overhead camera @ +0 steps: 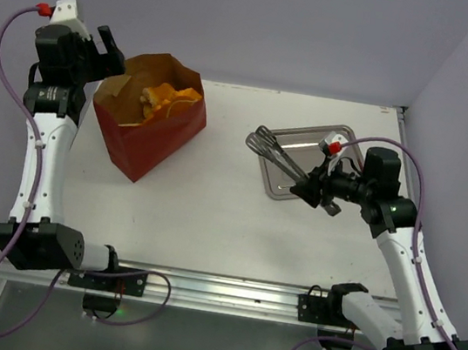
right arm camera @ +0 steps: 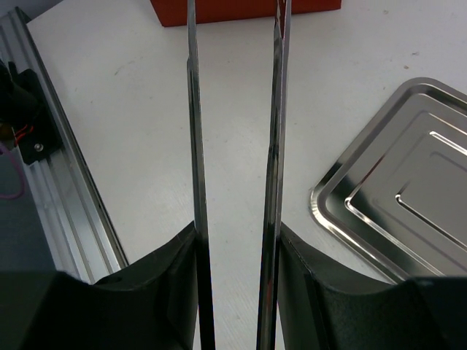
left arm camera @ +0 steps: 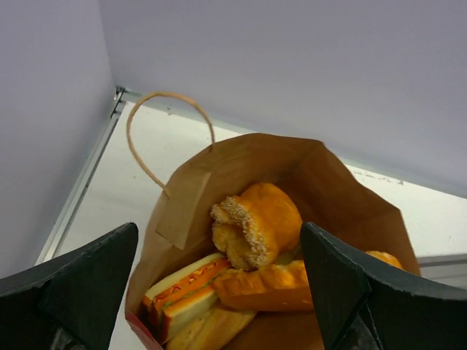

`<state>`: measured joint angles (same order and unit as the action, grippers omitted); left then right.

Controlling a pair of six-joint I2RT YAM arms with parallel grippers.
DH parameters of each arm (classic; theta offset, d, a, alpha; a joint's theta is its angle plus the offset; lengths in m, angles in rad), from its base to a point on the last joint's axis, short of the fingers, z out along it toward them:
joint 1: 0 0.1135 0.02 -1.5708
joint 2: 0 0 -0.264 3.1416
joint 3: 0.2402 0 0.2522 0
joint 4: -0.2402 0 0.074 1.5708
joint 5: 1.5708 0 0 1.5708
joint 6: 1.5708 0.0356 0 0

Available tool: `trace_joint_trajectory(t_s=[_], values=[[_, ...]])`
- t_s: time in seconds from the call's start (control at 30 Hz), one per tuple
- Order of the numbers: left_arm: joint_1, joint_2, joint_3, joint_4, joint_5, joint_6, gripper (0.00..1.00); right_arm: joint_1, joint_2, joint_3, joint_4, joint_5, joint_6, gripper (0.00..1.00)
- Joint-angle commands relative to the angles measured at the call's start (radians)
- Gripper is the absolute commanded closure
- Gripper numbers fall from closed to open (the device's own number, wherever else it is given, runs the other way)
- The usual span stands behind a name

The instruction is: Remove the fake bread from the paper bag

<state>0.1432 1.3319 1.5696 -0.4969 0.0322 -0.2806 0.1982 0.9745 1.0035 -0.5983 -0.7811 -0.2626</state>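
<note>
The paper bag [overhead camera: 146,143], dark red outside and brown inside, stands open at the back left. Fake bread [overhead camera: 168,99] lies inside it. In the left wrist view a sugared bun [left arm camera: 259,222], a long roll [left arm camera: 270,286] and a sandwich piece [left arm camera: 182,288] fill the bag [left arm camera: 321,175]. My left gripper [overhead camera: 112,47] hangs open over the bag's left rim, its jaws [left arm camera: 217,240] wide apart with nothing between them. My right gripper [overhead camera: 319,192] is shut on metal tongs [overhead camera: 271,150], whose two arms [right arm camera: 193,109] point toward the bag.
A shiny metal tray [overhead camera: 310,138] lies at the right, under the tongs and beside my right gripper [right arm camera: 237,240]; its rim [right arm camera: 343,175] shows in the right wrist view. A string handle [left arm camera: 168,95] loops up from the bag. Walls close in at the back and sides.
</note>
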Motion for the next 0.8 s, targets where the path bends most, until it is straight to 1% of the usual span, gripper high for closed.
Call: trace_joint_trajectory(t_s=[0.0,0.13,0.27,0.5,0.6,0.63,0.7,0.73,0.77], values=[[0.096,0.056,0.000,0.003,0.150,-0.032,0.05,-0.016,-0.002,-0.016,0.028,-0.084,-0.003,0.56],[0.136,0.119,-0.022,-0.002,0.117,0.020,0.07,-0.022,0.004,-0.034,0.054,-0.118,0.006,0.56],[0.147,0.194,-0.011,0.011,0.164,0.020,0.12,-0.022,0.009,-0.042,0.061,-0.138,0.010,0.56],[0.148,0.331,0.046,-0.008,0.190,0.052,0.16,-0.022,-0.003,-0.043,0.061,-0.158,0.013,0.56],[0.148,0.386,0.088,-0.026,0.207,0.060,0.25,-0.023,-0.008,-0.043,0.063,-0.159,0.013,0.56],[0.150,0.407,0.099,-0.029,0.209,0.060,0.33,-0.023,-0.011,-0.042,0.061,-0.159,0.013,0.56],[0.150,0.415,0.112,-0.026,0.232,0.061,0.45,-0.025,-0.017,-0.042,0.061,-0.156,0.013,0.56],[0.148,0.412,0.113,-0.013,0.238,0.061,0.59,-0.025,-0.019,-0.042,0.061,-0.156,0.013,0.56],[0.150,0.408,0.110,-0.008,0.251,0.060,0.68,-0.026,-0.020,-0.039,0.060,-0.156,0.013,0.56]])
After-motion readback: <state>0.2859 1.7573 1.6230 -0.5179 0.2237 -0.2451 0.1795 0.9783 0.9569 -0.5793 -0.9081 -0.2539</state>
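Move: The left hand is empty and wide open; the paper bag's left rim, with its folded flap, lies about 7 cm ahead of it, 5 cm to its left and 16 cm below. The fake bread sits in the bag some 13 cm ahead, 4 cm right and 28 cm down, while the rope handle loops up about 13 cm ahead, 7 cm left and 14 cm down. From the right hand, which holds the tongs, that rim is roughly 24 cm ahead, 58 cm left and slightly lower. The left hand sinks some 16 cm onto the paper bag's left rim at the foot of the rope handle, reaching about 7 cm forward as it goes and, early on, 5 cm to the left, while the wrist tips the fingers about 20 degrees farther down. Wide open almost to the bottom, the fingers come down on either side of the rim and, as the descent levels out, shut to less than half their opening, closing on the folded paper flap. ##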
